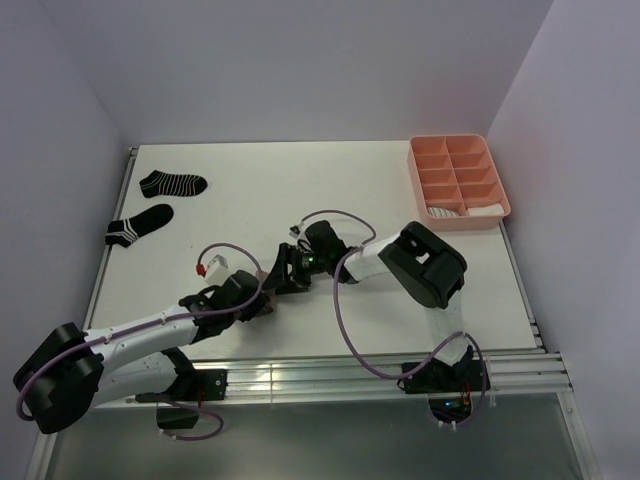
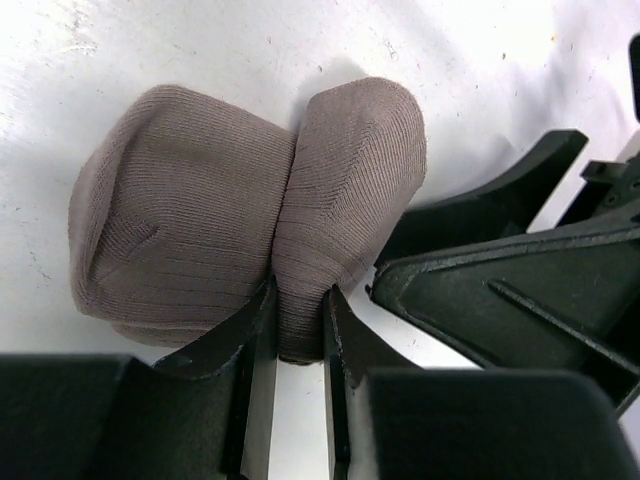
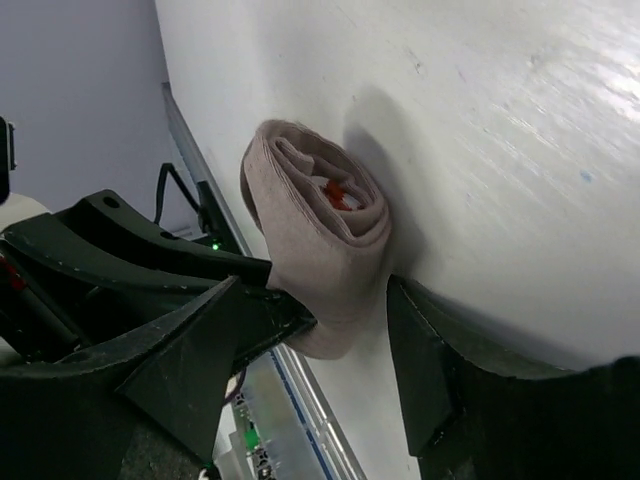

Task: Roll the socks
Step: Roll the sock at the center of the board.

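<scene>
A taupe sock (image 2: pixel 190 210) lies rolled into a thick bundle near the table's front edge, small in the top view (image 1: pixel 271 300). My left gripper (image 2: pixel 298 298) is shut on a fold at the bundle's near end; from above it (image 1: pixel 262 304) sits just left of the roll. In the right wrist view the roll (image 3: pixel 315 215) shows its spiral end with a red cuff inside. My right gripper (image 3: pixel 318 300) stands open, its fingers (image 3: pixel 425 360) straddling the roll's lower part. Two black white-striped socks (image 1: pixel 173 183) (image 1: pixel 140 225) lie flat at the far left.
A pink compartment tray (image 1: pixel 470 150) stands at the back right, with white socks (image 1: pixel 445 211) in its nearest cells. The two grippers meet closely at the roll (image 1: pixel 285 268). The table's front rail (image 1: pixel 380 370) runs just in front of the roll.
</scene>
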`<state>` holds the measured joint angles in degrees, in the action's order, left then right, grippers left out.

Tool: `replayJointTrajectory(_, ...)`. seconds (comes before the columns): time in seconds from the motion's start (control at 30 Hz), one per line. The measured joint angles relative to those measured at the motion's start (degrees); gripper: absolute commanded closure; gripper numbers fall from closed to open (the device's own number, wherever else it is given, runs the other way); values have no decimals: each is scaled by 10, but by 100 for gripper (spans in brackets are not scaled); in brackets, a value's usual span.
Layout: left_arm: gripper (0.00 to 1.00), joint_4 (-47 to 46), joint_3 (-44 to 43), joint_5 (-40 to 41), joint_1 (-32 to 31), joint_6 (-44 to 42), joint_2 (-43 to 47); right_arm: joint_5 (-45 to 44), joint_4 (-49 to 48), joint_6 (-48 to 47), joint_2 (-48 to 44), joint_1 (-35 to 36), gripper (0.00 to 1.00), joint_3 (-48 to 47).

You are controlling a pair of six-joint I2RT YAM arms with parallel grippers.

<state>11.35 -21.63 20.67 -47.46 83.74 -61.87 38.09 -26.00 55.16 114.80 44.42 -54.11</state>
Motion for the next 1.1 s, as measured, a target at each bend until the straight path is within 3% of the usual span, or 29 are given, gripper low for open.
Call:
replayJointTrajectory(0.27,97,-4,10,-12,8,8,11,43,-54,23,52,0,37,-31)
replayJointTrajectory(0.37,97,-4,16,-14,10,13,19,56,-73,25,68,-2,47,-35)
replayJointTrajectory(0.47,97,-4,21,-15,13,15,26,65,-86,26,82,-3,67,-37)
replayJointTrajectory(0.5,97,-5,23,-16,13,15,28,68,-89,28,87,-4,83,-37)
replayJointTrajectory(0.57,97,-6,24,-18,14,15,28,71,-99,30,95,-5,100,-37)
replayJointTrajectory(0.87,96,-18,2,-28,15,-11,-13,41,-71,-4,66,-16,100,-19)
replayJointTrajectory(1.0,95,-66,-38,-46,16,-50,-83,1,19,-47,8,-44,100,-2)
replayJointTrajectory(1.1,87,-102,-80,-60,16,-89,-146,-34,95,-81,-30,-68,100,-2)
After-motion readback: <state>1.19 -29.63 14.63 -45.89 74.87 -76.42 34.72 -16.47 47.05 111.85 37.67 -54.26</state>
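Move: For the right hand, open and reaching in from the right, the rolled-up end of the brown sock lies about 3 cm to the left, roughly level fore-and-aft and 1 cm lower. The left fingers already pinch the sock; its middle is some 3 cm ahead of them and 1 cm to the left. Counted from the right hand, the black sock lies around 28 cm left and 15 cm ahead, the striped sock 24 cm left and 26 cm ahead. The right fingers shut on the rolled sock after easing about 1.5 cm left and 1.5 cm down to it, while the left hand keeps its pinch nearly in place. With both grips on, the two hands then swing together to the right and forward, right about 6 cm and forward some 4 cm, each wrist turning slightly clockwise. ##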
